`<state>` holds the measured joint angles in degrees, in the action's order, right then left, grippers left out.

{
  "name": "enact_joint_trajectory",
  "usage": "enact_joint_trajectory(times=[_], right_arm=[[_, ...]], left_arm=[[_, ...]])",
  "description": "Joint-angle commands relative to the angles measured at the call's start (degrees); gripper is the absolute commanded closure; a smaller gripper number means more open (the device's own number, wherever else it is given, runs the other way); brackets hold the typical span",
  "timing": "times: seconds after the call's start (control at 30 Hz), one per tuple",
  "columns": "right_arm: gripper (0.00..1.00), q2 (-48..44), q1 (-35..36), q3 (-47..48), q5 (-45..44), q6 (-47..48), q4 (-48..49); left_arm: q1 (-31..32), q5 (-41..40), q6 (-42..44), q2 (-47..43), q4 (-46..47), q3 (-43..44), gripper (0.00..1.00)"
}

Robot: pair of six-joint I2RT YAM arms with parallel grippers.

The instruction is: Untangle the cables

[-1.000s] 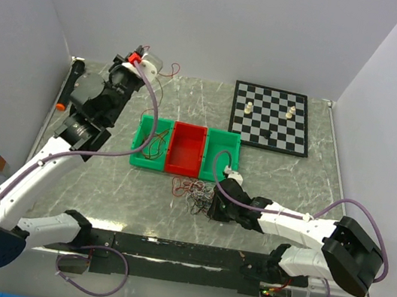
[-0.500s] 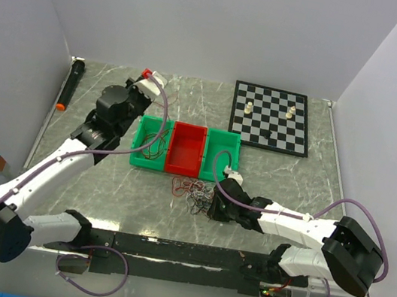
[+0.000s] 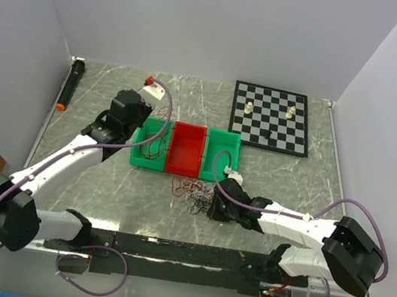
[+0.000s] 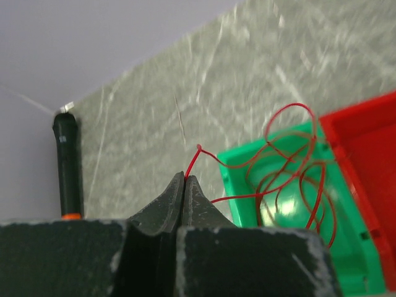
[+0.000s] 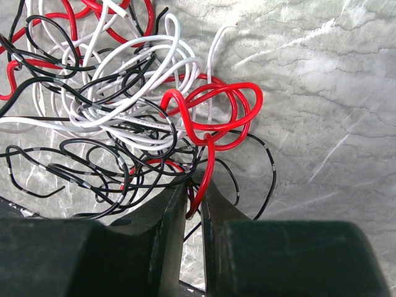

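My left gripper point(image 4: 185, 178) is shut on the end of a thin red cable point(image 4: 193, 162). That cable's loops lie in the left green bin point(image 4: 230, 179). In the top view the left gripper point(image 3: 142, 111) hovers by that bin's back left corner point(image 3: 144, 120). A tangle of red, white and black cables point(image 3: 193, 191) lies on the table in front of the bins. My right gripper point(image 3: 212, 203) sits low at its right edge. Its jaws point(image 5: 195, 184) stand narrow, closed on the end of a thick red cable point(image 5: 211, 161), with black strands beside it.
A red bin point(image 3: 187, 149) and a second green bin point(image 3: 223, 148) stand to the right of the left green one. A chessboard point(image 3: 272, 119) with a few pieces lies at the back right. A black torch with an orange ring point(image 3: 70, 85) lies along the left wall.
The left arm has lowered almost straight down, trailing the red cable. The right arm and the tangle have not moved.
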<state>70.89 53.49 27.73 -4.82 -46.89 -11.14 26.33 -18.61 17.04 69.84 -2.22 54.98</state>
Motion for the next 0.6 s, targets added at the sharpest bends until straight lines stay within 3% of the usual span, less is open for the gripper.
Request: enact_joint_trajectory(times=[0.0,0.23,0.57], right_arm=[[0.78,0.56,0.65,-0.48,0.78,-0.65,-2.05],[0.78,0.56,0.65,-0.74,1.3,-1.01,-1.61],[0.78,1.35,0.65,-0.3,1.48,-0.83,-1.61]], left_arm=[[-0.22,-5.55,-0.08,1.61,-2.79,-2.15,0.99],[-1.54,-6.35,2.73,-1.99,-1.47,-7.69,0.99],[-1.02,0.94,2.65,-3.67,-1.65,-10.77,0.99]])
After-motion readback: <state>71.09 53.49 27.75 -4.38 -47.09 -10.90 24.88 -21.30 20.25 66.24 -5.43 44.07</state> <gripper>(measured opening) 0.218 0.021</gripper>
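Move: The left green compartment, with the red cable's coils in it, lies about 22 cm below the left hand, some 4 cm to its right and 2 cm back. The red compartment adjoins it, roughly 14 cm right and 3 cm back of the hand at the same depth; the microphone lies some 26 cm left and 12 cm ahead, equally low. From the right hand, the green compartment is about 21 cm ahead, 20 cm left and nearly level. The red cable, still pinched in the shut left fingers, is lowered about 7 cm towards the height of the green compartment, the hand already drifting left and then back as it sinks. The descent dies out while the sideways and backward drift goes on, some 4 cm left and 3 cm back in all, off to the compartment's left; the wrist tips down and rolls slightly, its left side rising. ##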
